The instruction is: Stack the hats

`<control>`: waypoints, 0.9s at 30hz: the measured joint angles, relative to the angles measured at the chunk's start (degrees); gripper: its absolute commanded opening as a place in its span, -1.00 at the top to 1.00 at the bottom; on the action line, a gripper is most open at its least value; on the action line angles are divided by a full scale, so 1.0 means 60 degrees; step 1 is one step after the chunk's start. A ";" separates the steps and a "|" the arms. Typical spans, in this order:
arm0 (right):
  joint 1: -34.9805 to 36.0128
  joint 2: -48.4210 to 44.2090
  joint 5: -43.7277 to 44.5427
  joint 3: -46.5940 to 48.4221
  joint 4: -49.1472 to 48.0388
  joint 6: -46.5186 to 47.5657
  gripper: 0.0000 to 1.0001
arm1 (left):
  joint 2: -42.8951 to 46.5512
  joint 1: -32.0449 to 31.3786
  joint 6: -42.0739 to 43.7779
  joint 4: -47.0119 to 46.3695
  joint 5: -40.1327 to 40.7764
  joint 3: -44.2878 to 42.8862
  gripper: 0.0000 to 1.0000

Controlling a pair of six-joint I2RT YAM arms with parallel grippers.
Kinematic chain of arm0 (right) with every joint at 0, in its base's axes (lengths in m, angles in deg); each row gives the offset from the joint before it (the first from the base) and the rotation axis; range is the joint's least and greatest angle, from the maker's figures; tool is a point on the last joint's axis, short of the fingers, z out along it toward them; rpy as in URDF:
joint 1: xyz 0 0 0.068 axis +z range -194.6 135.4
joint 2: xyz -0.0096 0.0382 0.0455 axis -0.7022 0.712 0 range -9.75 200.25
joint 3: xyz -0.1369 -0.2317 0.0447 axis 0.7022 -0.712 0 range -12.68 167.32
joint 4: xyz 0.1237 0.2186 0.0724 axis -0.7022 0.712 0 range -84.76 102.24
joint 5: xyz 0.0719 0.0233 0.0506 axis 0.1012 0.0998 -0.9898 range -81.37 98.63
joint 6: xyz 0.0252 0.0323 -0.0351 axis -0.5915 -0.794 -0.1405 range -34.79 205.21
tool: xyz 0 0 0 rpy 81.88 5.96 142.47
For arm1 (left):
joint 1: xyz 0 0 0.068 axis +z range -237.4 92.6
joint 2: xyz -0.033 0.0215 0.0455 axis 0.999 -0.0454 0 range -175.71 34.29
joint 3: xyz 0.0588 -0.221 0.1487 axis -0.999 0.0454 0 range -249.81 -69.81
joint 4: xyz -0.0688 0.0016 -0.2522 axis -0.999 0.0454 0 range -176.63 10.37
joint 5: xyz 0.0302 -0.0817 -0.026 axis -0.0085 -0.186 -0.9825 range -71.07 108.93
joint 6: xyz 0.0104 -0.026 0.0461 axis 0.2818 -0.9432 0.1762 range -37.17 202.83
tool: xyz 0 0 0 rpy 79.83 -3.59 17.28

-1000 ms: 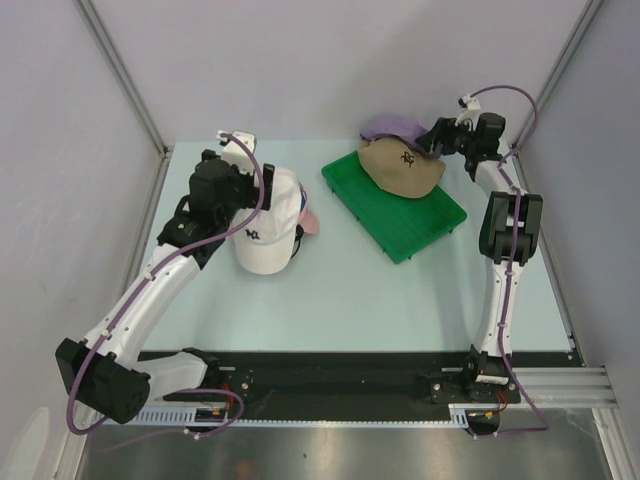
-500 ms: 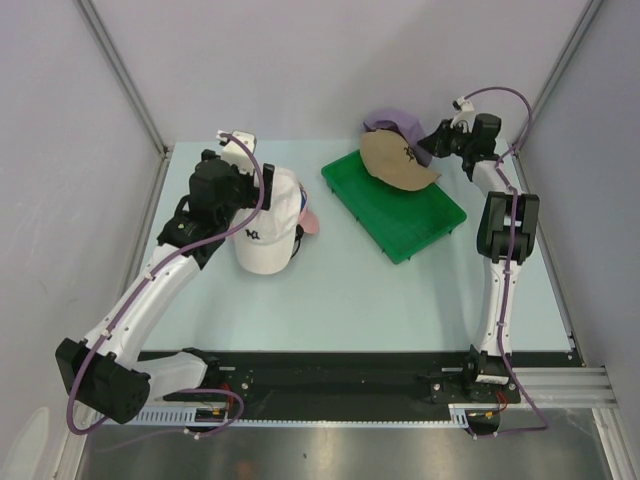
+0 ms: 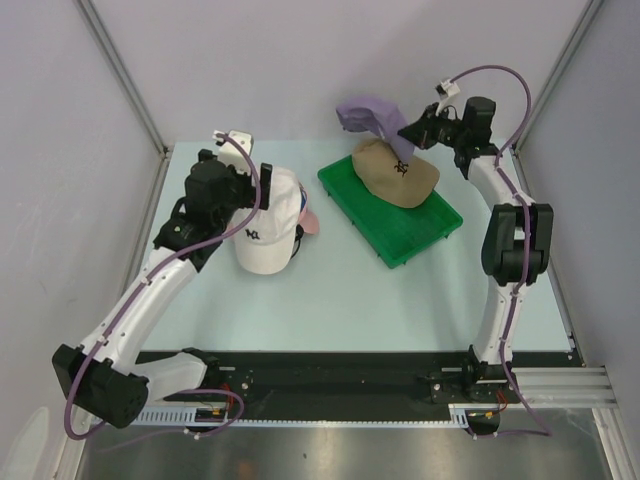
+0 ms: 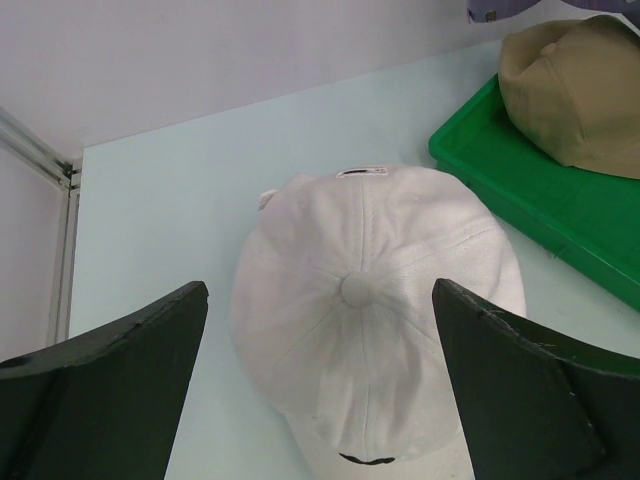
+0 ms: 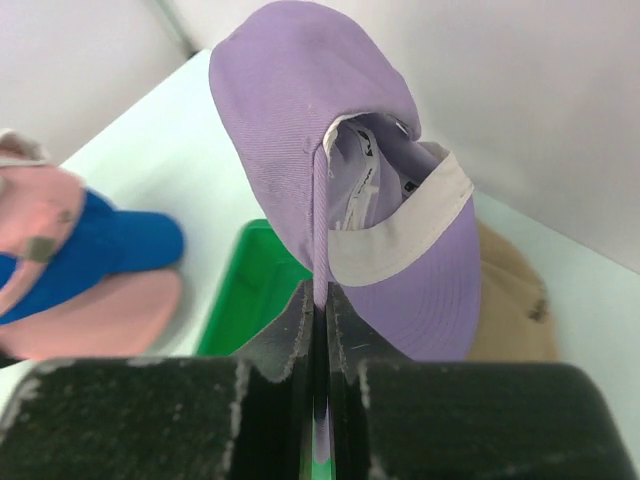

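My right gripper [image 3: 405,135] [image 5: 322,290] is shut on the edge of the lavender hat [image 3: 365,113] [image 5: 310,120], which hangs in the air above the far end of the green tray [image 3: 400,235] [image 5: 250,290]. The tan hat [image 3: 398,172] [image 5: 510,300] [image 4: 575,90] lies on that tray, just below. A white hat [image 3: 268,220] [image 4: 370,300] sits on the table at the left, on a pink hat [image 3: 310,222] [image 5: 110,318] and a blue hat [image 5: 100,250]. My left gripper [image 3: 240,185] [image 4: 320,288] hovers over the white hat, open wide, its fingers [image 4: 130,370] on either side of the crown.
The tray lies at an angle in the back right of the pale table [image 3: 330,290]. Grey walls stand close on the left, back and right. A black rail [image 3: 330,365] runs along the near edge between the arm bases.
My right gripper has shut on the lavender hat and raised it up and leftward from behind the tan hat. The tray with the tan hat shifted slightly. The left arm barely moved.
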 measured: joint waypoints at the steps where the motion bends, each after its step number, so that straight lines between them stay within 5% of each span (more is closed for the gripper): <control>1: 0.0091 -0.0284 -0.0007 -0.0229 -0.0029 -0.0007 1.00 | 0.0033 0.0000 0.0000 -0.0004 -0.0004 0.0000 -1.00; 16: 0.1421 -0.6149 0.1206 -0.4426 -0.0459 -0.2677 1.00 | 0.1468 0.0066 -0.0066 -0.0280 -0.0313 0.0295 -1.00; 21: 0.1563 -0.8623 0.1228 -0.6178 -0.1399 -0.4914 1.00 | 0.1993 0.0750 -0.0470 -0.0656 -0.1730 0.0306 -1.00; 27: 0.1927 -0.9679 0.0867 -0.7169 -0.1672 -0.6561 1.00 | 0.2390 0.1304 -0.1333 -0.1512 -0.4564 0.0466 -1.00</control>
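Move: My right hand already pinches the purple hat by its edge. The stack it is meant for, white hat on top, lies about 15 cm back, 32 cm left and 16 cm below that hand; the tan hat is some 3 cm ahead and 18 cm below, and the green tray's middle 5 cm back, 2 cm left, 21 cm down. From my empty left hand the purple hat is roughly 27 cm ahead, 28 cm right and 4 cm lower; the stack is about 8 cm ahead, 3 cm right, 23 cm down. Keeping my pinch on the purple hat, I swing my right hand quickly back about 29 cm, climbing some 17 cm and drifting left, away from the tan hat and tray, while rolling it so its left side rises. With fingers still wide open, my left hand backs up and off the stack, about 10 cm up and 6 cm back, tipping up and turning clockwise towards the purple hat. ##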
